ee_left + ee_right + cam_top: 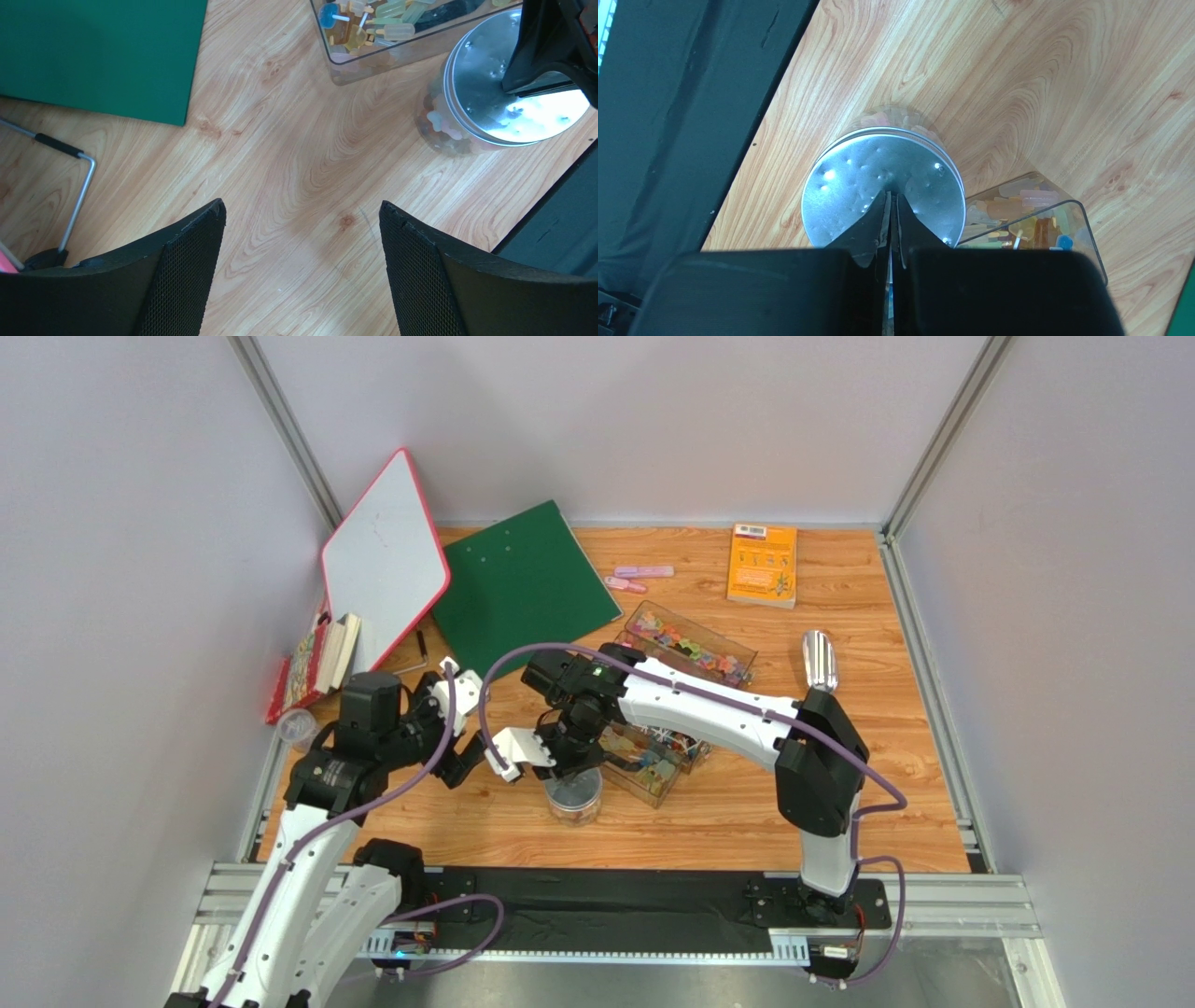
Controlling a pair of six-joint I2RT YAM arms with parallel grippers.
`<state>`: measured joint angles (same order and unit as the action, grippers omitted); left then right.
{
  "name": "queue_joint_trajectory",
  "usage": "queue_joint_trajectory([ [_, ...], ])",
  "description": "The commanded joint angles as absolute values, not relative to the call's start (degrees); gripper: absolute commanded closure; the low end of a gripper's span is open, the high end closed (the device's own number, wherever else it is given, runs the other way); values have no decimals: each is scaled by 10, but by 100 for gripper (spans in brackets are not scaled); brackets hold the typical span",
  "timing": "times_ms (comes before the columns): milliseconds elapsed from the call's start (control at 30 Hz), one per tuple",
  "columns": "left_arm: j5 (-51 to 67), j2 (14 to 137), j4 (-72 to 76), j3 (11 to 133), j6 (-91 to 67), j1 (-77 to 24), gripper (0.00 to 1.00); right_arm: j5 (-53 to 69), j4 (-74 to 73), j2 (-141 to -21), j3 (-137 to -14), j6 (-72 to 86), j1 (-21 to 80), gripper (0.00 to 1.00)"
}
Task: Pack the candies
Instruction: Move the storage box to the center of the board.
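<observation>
The candies [687,647] lie in a clear box at mid-table and in a second clear box [652,756] nearer me. A small clear jar [575,795] holding candies stands left of that box, capped by a round metal lid [857,182]. My right gripper [892,197] is shut, its tips resting on the middle of the lid with nothing between them. In the left wrist view the lid [491,91] and the boxed candies [372,17] show at upper right. My left gripper [302,210] is open over bare wood, left of the jar, holding nothing. In the top view it [491,721] sits beside the right gripper [575,756].
A green board [519,581] and a red-edged whiteboard [382,553] lean at the back left. An orange booklet [763,564] and pink strips [638,574] lie at the back. A metal scoop [818,661] rests right of the boxes. Books [316,661] and a cup [295,728] sit at the left.
</observation>
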<state>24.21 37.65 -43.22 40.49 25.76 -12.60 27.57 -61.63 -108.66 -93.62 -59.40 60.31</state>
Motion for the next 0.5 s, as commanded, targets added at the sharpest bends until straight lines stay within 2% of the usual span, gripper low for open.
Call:
queue_joint_trajectory([
  [0, 314, 379, -438, 386, 326, -123, 13, 262, -588, -1047, -900, -549, 584, 100],
  [67, 379, 402, -449, 389, 352, -127, 14, 251, -523, -979, -877, -511, 542, 100],
  [133, 428, 432, -463, 399, 399, -143, 16, 261, -463, -930, -854, -407, 493, 100],
  [200, 430, 458, -477, 414, 430, -169, 20, 265, -424, -884, -825, -353, 420, 100],
  [233, 427, 483, -486, 419, 447, -200, 23, 262, -430, -878, -818, -341, 402, 100],
  [267, 426, 496, -506, 427, 464, -214, 32, 245, -470, -874, -814, -352, 381, 100],
  [433, 425, 532, -496, 416, 502, -287, 46, 182, -520, -856, -713, -395, 372, 100],
  [467, 422, 533, -491, 411, 503, -300, 54, 182, -516, -848, -698, -400, 372, 100],
])
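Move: The lidded jar stands about 14 cm to the left hand's right, 3 cm nearer the base, its middle some 10 cm below; the tiered candy box lies about 10 cm ahead and 25 cm to the right of that hand. The right hand's closed tips are over the lid, with the jar's middle straight below, about 5 cm down. From the right hand, the candy box centres some 13 cm ahead, 11 cm right and 9 cm below. The right hand leaves the jar lid fast with its fingers still shut, sweeping right and forward about 13 and 12 cm and rising some 6 cm to come over the tiered candy box, while it turns about 45 degrees clockwise. Into the space it clears, the open left hand swings right, back and down towards the jar, some 6 cm right and as much back while sinking 5 cm, turning about 35 degrees clockwise, tipping a little further down and partly closing its fingers on nothing yet. ##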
